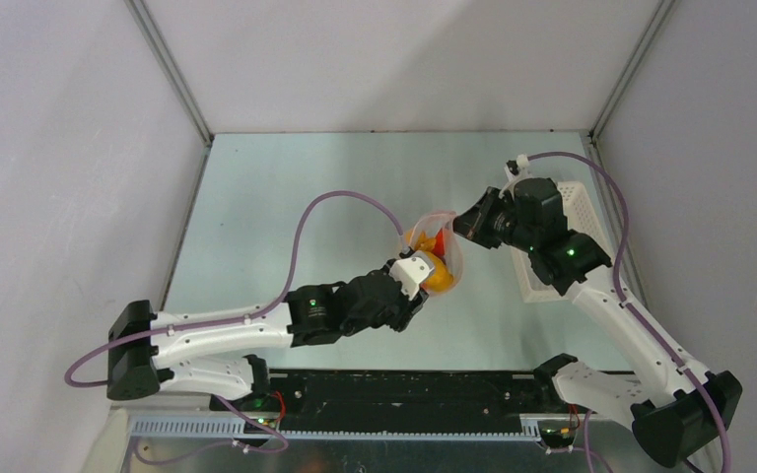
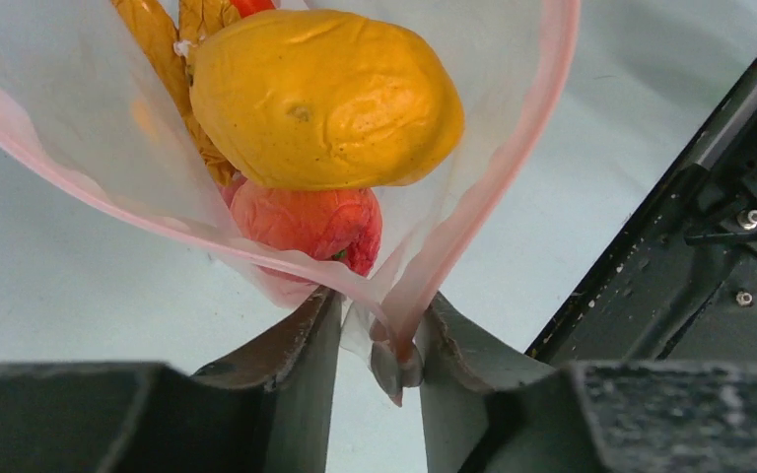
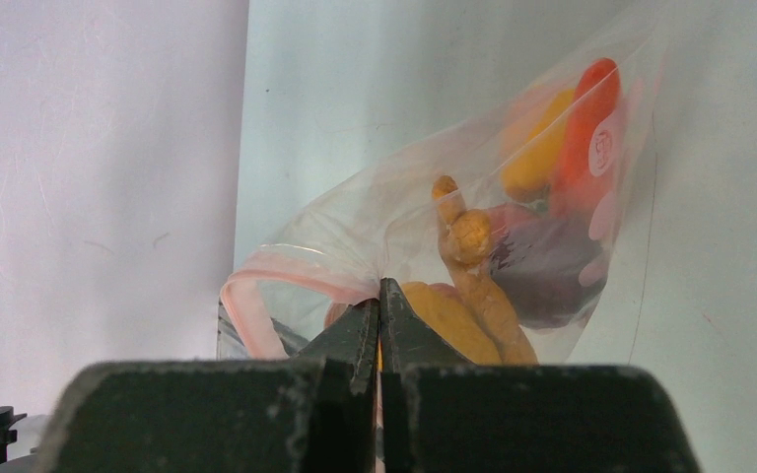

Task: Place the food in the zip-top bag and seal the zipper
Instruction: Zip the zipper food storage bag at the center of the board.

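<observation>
The clear zip-top bag [image 1: 441,246] hangs above the table between my two grippers, its mouth spread open. The food lies inside it: a yellow fruit [image 2: 325,99], a red one [image 2: 310,222], a knobbly orange piece [image 3: 473,261], a purple piece [image 3: 542,266] and a red pepper [image 3: 591,108]. The pink zipper [image 2: 513,148] runs round the open rim. My left gripper [image 2: 384,330] has its jaws apart round the zipper's end corner, which rests against the right-hand finger [image 2: 453,335]. My right gripper [image 3: 380,288] is shut on the opposite stretch of the rim.
A white slotted basket [image 1: 580,202] sits on the table behind the right arm. A black rail [image 1: 404,389] runs along the near edge, and grey walls close in the table on three sides.
</observation>
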Available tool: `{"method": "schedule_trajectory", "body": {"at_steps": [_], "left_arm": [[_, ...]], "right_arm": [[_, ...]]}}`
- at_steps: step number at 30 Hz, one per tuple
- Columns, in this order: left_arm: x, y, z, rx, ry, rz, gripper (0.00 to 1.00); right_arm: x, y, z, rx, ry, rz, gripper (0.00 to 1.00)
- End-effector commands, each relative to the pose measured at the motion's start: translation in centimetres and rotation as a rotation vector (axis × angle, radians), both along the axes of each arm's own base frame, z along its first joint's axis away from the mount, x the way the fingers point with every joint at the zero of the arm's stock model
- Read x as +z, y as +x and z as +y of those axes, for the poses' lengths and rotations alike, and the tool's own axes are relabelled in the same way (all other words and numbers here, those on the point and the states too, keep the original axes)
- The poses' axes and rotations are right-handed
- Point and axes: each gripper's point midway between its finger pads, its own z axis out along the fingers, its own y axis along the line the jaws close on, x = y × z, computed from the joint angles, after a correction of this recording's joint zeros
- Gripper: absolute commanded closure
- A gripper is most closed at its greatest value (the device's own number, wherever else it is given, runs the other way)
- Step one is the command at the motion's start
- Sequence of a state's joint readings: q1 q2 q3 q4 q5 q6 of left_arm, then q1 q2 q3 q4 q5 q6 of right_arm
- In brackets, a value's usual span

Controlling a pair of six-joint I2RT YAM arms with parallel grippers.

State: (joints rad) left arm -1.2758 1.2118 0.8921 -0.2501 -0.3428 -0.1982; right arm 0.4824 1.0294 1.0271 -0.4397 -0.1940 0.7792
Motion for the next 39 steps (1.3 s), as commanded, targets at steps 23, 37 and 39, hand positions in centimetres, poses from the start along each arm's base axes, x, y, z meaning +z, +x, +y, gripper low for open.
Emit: {"method": "schedule_trajectory", "body": {"at_steps": [23, 37, 39], "left_arm": [[10.4, 1.2, 5.9, 0.079, -0.207, -0.194, 1.0], [9.2, 1.0, 4.0, -0.052, -0.071, -0.137, 1.0], [9.8, 0.9, 3.9, -0.062, -0.081, -0.144, 1.0]], "right_arm": [[-1.4, -4.0, -6.0, 0.582, -0.68, -0.667, 1.0], [-1.7, -5.1, -4.6, 0.752, -0.651, -0.824, 0.55], [-1.2, -5.7, -4.3, 0.781, -0.647, -0.879, 0.38]]}}
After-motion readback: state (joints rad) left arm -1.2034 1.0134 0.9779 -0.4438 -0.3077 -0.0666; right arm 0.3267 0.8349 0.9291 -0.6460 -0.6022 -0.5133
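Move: The near corner of the zip-top bag's pink mouth sits right at the left hand point, between half-open fingers; the far end, already pinched in the right hand, is about 11 cm farther out, 8 cm right and 8 cm higher. From the right hand the near corner is thus 11 cm back, 8 cm left and 8 cm lower, the mango about 6 cm back, 4 cm left and 13 cm down, and the white basket roughly level, 22 cm right and 20 cm below. The left fingers close on the near corner of the bag's mouth, then lift it some 10 cm while drawing left, and ease down about 3 cm and slightly back right. Meanwhile the right hand pulls the far end right and back about 5 cm each, sinks 3 cm, turns some 70 degrees, and at the end opens around that corner. ##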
